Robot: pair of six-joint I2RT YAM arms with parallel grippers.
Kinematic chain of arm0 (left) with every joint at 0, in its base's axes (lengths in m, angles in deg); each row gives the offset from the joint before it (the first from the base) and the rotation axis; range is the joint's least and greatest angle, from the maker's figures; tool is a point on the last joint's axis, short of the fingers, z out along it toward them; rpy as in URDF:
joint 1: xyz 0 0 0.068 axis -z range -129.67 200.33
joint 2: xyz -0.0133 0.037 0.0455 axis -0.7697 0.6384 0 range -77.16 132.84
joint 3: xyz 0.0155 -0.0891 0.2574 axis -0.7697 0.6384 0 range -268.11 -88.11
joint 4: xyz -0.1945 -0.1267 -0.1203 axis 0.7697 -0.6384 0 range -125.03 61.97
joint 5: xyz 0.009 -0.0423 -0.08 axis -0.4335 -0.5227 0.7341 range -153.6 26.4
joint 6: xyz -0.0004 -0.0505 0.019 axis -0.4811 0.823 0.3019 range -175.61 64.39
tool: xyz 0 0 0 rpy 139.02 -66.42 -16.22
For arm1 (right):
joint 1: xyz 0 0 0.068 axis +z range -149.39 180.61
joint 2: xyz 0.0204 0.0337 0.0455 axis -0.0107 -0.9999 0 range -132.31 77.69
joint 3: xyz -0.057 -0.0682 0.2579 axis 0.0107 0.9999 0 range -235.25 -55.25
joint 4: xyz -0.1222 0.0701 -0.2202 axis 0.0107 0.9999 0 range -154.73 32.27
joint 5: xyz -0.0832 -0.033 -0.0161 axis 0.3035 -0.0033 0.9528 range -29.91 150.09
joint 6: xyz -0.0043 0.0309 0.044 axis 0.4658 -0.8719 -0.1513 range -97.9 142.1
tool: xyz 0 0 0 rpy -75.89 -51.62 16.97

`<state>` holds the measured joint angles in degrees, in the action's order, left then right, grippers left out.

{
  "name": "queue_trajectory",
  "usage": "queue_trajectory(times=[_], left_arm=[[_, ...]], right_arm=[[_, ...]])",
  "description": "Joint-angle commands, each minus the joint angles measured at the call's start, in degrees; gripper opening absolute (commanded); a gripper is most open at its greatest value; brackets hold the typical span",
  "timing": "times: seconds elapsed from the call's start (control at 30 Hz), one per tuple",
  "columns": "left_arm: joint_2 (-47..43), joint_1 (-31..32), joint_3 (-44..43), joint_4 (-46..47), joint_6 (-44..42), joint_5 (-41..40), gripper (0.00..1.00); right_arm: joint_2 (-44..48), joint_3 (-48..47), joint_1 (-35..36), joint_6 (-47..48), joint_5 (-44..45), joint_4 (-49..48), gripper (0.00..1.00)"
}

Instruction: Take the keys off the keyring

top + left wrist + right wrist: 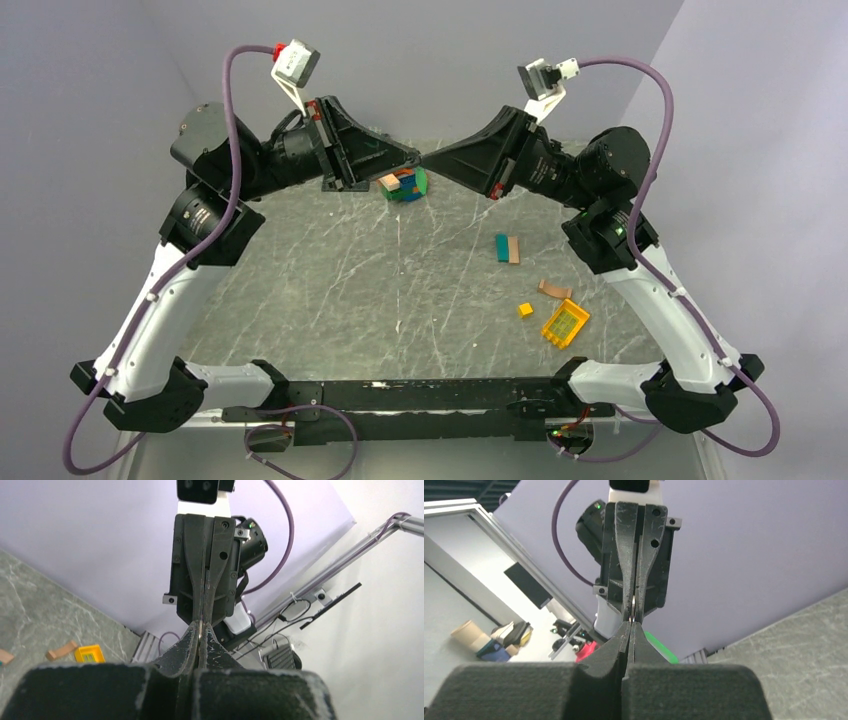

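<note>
Both grippers hang high over the grey table (330, 290), tip to tip. My left gripper (414, 158) is shut, and so is my right gripper (429, 162). In the left wrist view a thin bright metal piece (200, 626) shows between the tips of the left gripper (201, 625) and runs toward the right gripper's fingers (212, 580). The right wrist view shows the same metal piece (632, 617) just past the right gripper (631, 624), between the left gripper's fingers (625, 555). I cannot tell whether it is the keyring or a key. The rest of the keys and keyring is hidden.
A green, blue and tan block stack (403, 185) stands below the meeting tips. Teal and tan blocks (507, 248) lie right of centre. Further right and nearer lie a tan block (554, 289), a small yellow cube (525, 309) and a yellow crate (565, 323).
</note>
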<state>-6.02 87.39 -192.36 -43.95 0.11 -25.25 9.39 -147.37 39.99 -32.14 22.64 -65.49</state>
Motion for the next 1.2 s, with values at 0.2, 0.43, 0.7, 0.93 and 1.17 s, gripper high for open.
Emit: queue_trajectory(times=[0.2,0.43,0.7,0.93,1.17], left_arm=[[0.6,4.4,-1.8,10.9,-0.7,-14.1,0.00],[0.1,8.2,-0.4,12.6,-2.0,-22.5,0.00],[-4.0,10.8,5.0,13.7,-1.9,-33.5,0.00],[-8.2,10.8,9.0,9.2,-2.3,-38.2,0.00],[-13.2,6.7,3.9,-16.5,-13.5,-36.8,0.00]], right_arm=[[-0.1,5.2,0.7,-6.1,9.4,-15.5,0.00],[-0.6,7.2,0.7,-8.7,11.0,-20.6,0.00],[0.6,9.1,0.7,-7.5,13.3,-20.1,0.00],[-0.8,7.4,0.7,-6.3,9.3,-16.0,0.40],[3.0,4.3,-2.9,4.3,4.7,4.8,1.00]])
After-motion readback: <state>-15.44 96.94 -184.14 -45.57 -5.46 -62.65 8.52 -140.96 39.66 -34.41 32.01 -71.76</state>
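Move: The keyring is already pinched in mid-air, right at the tips of both closed grippers, which meet nose to nose. Its green tag hangs about 4 cm below, roughly level with the tips both ways. Far underneath, some 55 cm down, the toy brick pile stands about 35 cm ahead and 4 cm left, and the teal block about 22 cm ahead and 16 cm right. Keep both grippers shut on the keyring and lift them together about 4 cm while easing forward, fingertips tipping up 10 to 15 degrees. Then sink again, open the right gripper wide and let it drop some 5 cm clear, while the left keeps its pinch, swings about 30 degrees counter-clockwise in all and draws left, away from the right fingers. ##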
